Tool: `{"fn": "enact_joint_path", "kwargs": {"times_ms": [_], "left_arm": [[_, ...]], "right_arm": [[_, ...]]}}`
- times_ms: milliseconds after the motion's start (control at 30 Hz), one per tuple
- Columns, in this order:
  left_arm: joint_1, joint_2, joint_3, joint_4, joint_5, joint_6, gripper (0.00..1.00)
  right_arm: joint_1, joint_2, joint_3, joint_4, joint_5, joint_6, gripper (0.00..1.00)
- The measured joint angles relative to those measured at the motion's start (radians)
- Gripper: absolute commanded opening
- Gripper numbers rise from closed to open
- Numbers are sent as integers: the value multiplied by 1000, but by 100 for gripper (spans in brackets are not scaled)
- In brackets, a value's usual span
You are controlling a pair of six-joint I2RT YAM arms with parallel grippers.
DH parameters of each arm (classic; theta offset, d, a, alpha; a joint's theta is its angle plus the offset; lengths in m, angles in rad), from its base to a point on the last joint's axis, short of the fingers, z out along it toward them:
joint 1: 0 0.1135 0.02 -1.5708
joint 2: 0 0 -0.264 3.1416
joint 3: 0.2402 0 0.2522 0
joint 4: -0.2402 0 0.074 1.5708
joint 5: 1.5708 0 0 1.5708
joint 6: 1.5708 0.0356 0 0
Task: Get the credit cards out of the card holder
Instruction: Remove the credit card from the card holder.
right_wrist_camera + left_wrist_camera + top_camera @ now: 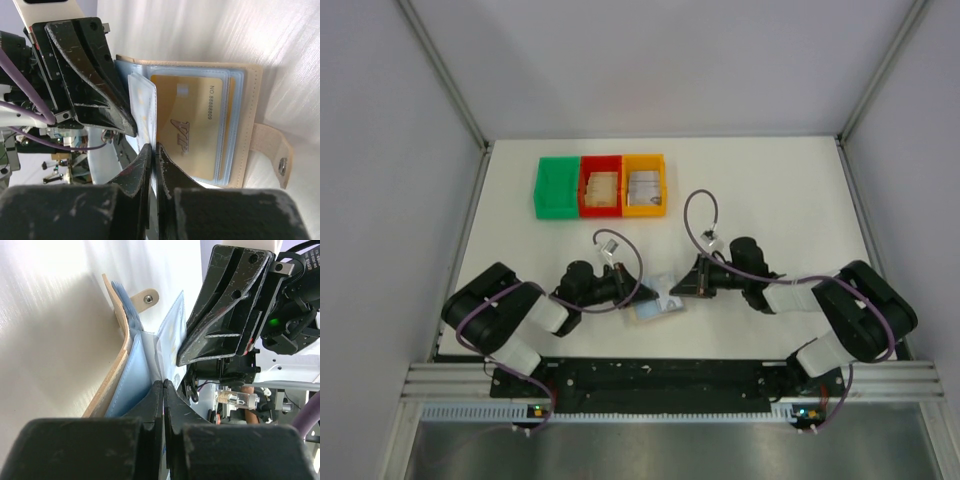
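The card holder (661, 306) lies open between my two grippers; its tan skin (116, 371) and blue-grey lining show in the left wrist view. My left gripper (164, 383) is shut on a clear sleeve of the card holder (171, 335). In the right wrist view a gold credit card (197, 125) marked VIP sits in a sleeve of the card holder (247, 125). My right gripper (154, 146) is shut on the raised sleeve, right beside that card. More credit cards lie in the red bin (601, 187) and the orange bin (644, 186).
A green bin (556, 187) stands left of the red one, all three in a row at the back. The holder's strap with a snap (274, 155) sticks out in the air above the white table (780, 200). The two grippers (638, 293) (680, 289) nearly touch.
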State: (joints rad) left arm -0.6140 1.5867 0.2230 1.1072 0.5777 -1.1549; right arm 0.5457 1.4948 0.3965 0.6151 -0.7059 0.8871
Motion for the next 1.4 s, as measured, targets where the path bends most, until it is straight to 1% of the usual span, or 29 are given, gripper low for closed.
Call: {"fn": "enact_joint_path", "kwargs": {"times_ms": [300,500,600,733,900,933,967,1000,1033,1133,1233,1300,1400], "left_arm": [[12,-1,-34,61,2,-7,0],[26,15,-63,138,6,-41,0],[46,58,-87,170,10,-70,0],[59,96,-112,171,10,-95,0],[67,80,-120,171,9,-99,0],[69,65,-120,171,9,-96,0],[71,47,-120,171,9,-91,0],[72,25,-120,172,9,-84,0],[72,2,-120,172,9,-75,0],[75,-54,-120,162,9,-49,0],[77,-91,-114,137,11,-26,0],[77,-99,-106,116,20,-13,0],[77,-103,-90,86,40,5,0]], "right_arm": [[-8,0,-11,36,-37,4,0],[-11,0,-11,51,-45,6,0],[-35,0,-23,42,-24,3,0],[-57,0,-39,19,2,2,0],[-58,0,-39,-31,30,-29,0],[-58,0,-37,-52,36,-38,2],[-58,0,-34,-76,43,-50,7],[-58,0,-27,-106,51,-63,13],[-58,0,-21,-132,59,-74,21],[-58,-11,12,-250,100,-121,41],[-58,-66,56,-410,161,-183,56],[-58,-124,93,-527,215,-235,60],[-58,-211,164,-685,295,-310,61]]}}
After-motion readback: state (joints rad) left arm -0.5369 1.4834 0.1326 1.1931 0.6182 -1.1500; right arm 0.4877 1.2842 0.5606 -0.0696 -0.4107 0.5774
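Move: The left hand already pinches the white card by its edge. The card's middle is about 3 cm to that hand's right and 1 cm farther out, at much the same height. The right hand is shut on the sleeve round it, the card's middle lying roughly 1 cm ahead of it and level sideways. From the right hand, the card holder's middle is some 3 cm left, 1 cm back and 3 cm below; the gold card is about 1 cm ahead and 3 cm below. Pulling apart, slowly at first and then quicker, the left hand keeps its pinch and draws the card about 2.5 cm left, dips, then lifts it to some 2 cm above its start. The right hand tugs the sleeve right, carries it down about 5 cm, opens to let go, and backs off right, forward and up, fingers tipping some 20 degrees further down. ##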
